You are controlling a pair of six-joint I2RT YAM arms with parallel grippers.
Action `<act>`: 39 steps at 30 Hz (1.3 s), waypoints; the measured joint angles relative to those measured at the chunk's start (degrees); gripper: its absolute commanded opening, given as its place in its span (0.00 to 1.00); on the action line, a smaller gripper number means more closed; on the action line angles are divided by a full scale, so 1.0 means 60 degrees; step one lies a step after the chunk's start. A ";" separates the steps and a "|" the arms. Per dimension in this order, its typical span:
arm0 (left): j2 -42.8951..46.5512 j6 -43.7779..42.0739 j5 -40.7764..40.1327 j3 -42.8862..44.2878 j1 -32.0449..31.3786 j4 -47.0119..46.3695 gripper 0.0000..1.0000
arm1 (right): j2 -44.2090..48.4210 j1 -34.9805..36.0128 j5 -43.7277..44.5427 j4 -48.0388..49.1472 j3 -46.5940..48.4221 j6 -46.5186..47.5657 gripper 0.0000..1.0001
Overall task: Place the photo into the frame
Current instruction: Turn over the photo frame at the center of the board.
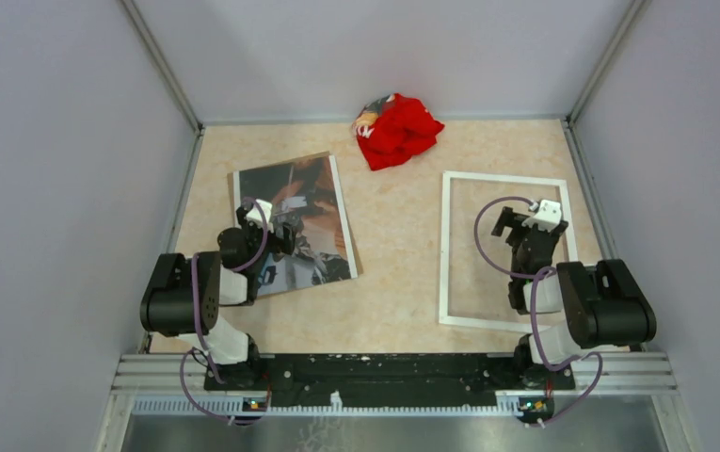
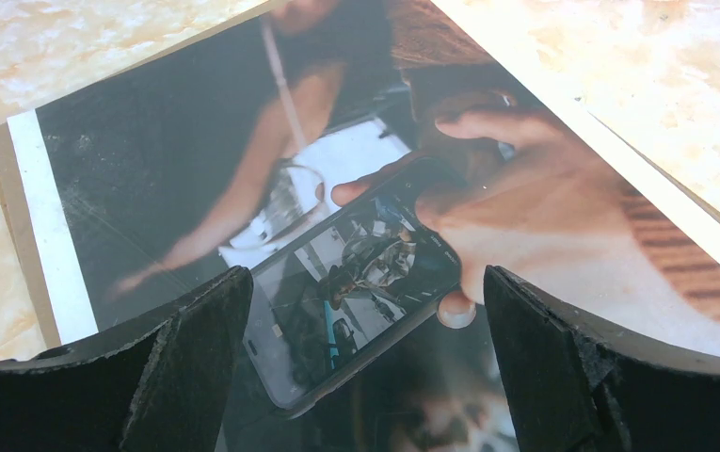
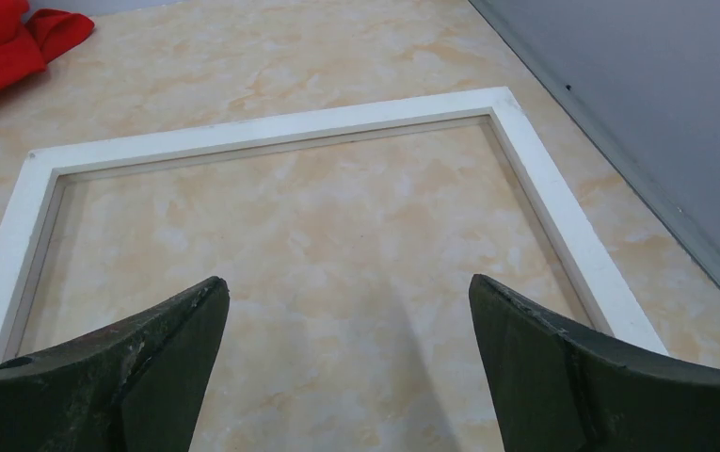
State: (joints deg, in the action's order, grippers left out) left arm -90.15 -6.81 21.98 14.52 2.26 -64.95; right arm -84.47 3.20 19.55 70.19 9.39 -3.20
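The photo [image 1: 299,221] lies face up at the left of the table, dark with orange-brown and white patches. It rests on a brown backing board whose edge [image 2: 22,226] shows beside it. My left gripper [image 1: 283,223] is open just above the photo's middle [image 2: 243,160], with the jaws [image 2: 365,275] spread wide and nothing between them. The frame [image 1: 502,179] lies flat at the right, a white border with the table showing through. My right gripper [image 1: 516,226] is open and empty above the frame's inside [image 3: 346,282], and the white border [image 3: 271,127] lies ahead of it.
A crumpled red cloth [image 1: 396,129] lies at the back middle, and its corner shows in the right wrist view [image 3: 8,42]. Grey walls close in the table on the left, back and right. The frame's right side runs near the right wall [image 3: 638,94].
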 measured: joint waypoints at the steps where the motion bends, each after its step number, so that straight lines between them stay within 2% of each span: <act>1: 0.0000 0.0000 0.0000 0.0000 0.0000 0.0000 0.99 | 0.0000 0.0000 0.0000 0.0000 0.0000 -0.0004 0.99; 18: 0.0044 0.0084 -0.0153 0.0029 0.0000 0.0117 0.99 | 0.0120 0.0007 0.0051 -0.0168 0.0000 -0.0011 0.99; 19: 0.0157 0.0131 -0.0240 0.0142 0.0007 0.0488 0.99 | 0.0321 0.0036 0.0102 -0.0393 0.0000 -0.0007 0.99; 21: 0.0535 0.0142 -0.0368 0.0907 0.0033 0.2229 0.99 | 0.1038 0.0157 0.0492 -0.1209 0.0095 -0.0055 0.99; 24: 0.0765 -0.0073 -0.0528 0.3497 0.0058 0.5672 0.99 | 0.2455 0.0091 0.1596 -0.4830 0.1650 -0.1395 0.99; 26: 0.0754 -0.0346 -0.0597 0.5391 0.0095 0.7614 0.99 | 0.2936 -0.0120 0.1865 -0.6466 0.2951 -0.2215 0.99; 28: 0.0758 -0.0576 -0.0583 0.6954 0.0186 0.9140 0.99 | 0.3293 -0.0211 0.1756 -0.7475 0.3850 -0.2885 0.99; 30: 0.0841 -0.0721 -0.0474 0.7788 0.0346 1.0218 0.99 | 0.3585 -0.0251 0.1042 -0.8666 0.4550 -0.3432 0.99; 33: 0.1224 -0.0933 -0.0306 0.7781 0.0685 1.1471 0.99 | 0.3752 -0.0251 -0.0189 -1.0236 0.5289 -0.4116 0.99; 39: 0.2386 -0.1537 -0.0102 0.6324 0.1151 1.3005 0.99 | 0.4244 -0.0229 -0.2386 -1.2091 0.5362 -0.5144 0.98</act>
State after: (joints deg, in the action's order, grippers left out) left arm -75.83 -16.03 21.37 52.47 9.17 13.08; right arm -59.00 1.83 5.23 -2.35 41.56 -34.06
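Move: The white frame lies flat beneath the right hand, its middle about 5 cm back, 3 cm left and 9 cm below; its left bar is some 18 cm to that hand's left. The red cloth is about 25 cm ahead and 30 cm left of the right hand. From the left hand the frame's middle is some 55 cm right and 4 cm back, while the photo's middle is just 5 cm right, 1 cm ahead and 7 cm below. Above the frame, the open right hand lifts about 13 cm, dips slightly right, then swings left over it, its left side rolling up some 30 degrees. The left hand, open too, rises forward over the photo, then comes back and down, drifting left and ending about 8 cm higher, tipped further down by some 20 degrees. Neither touches anything at the end. ##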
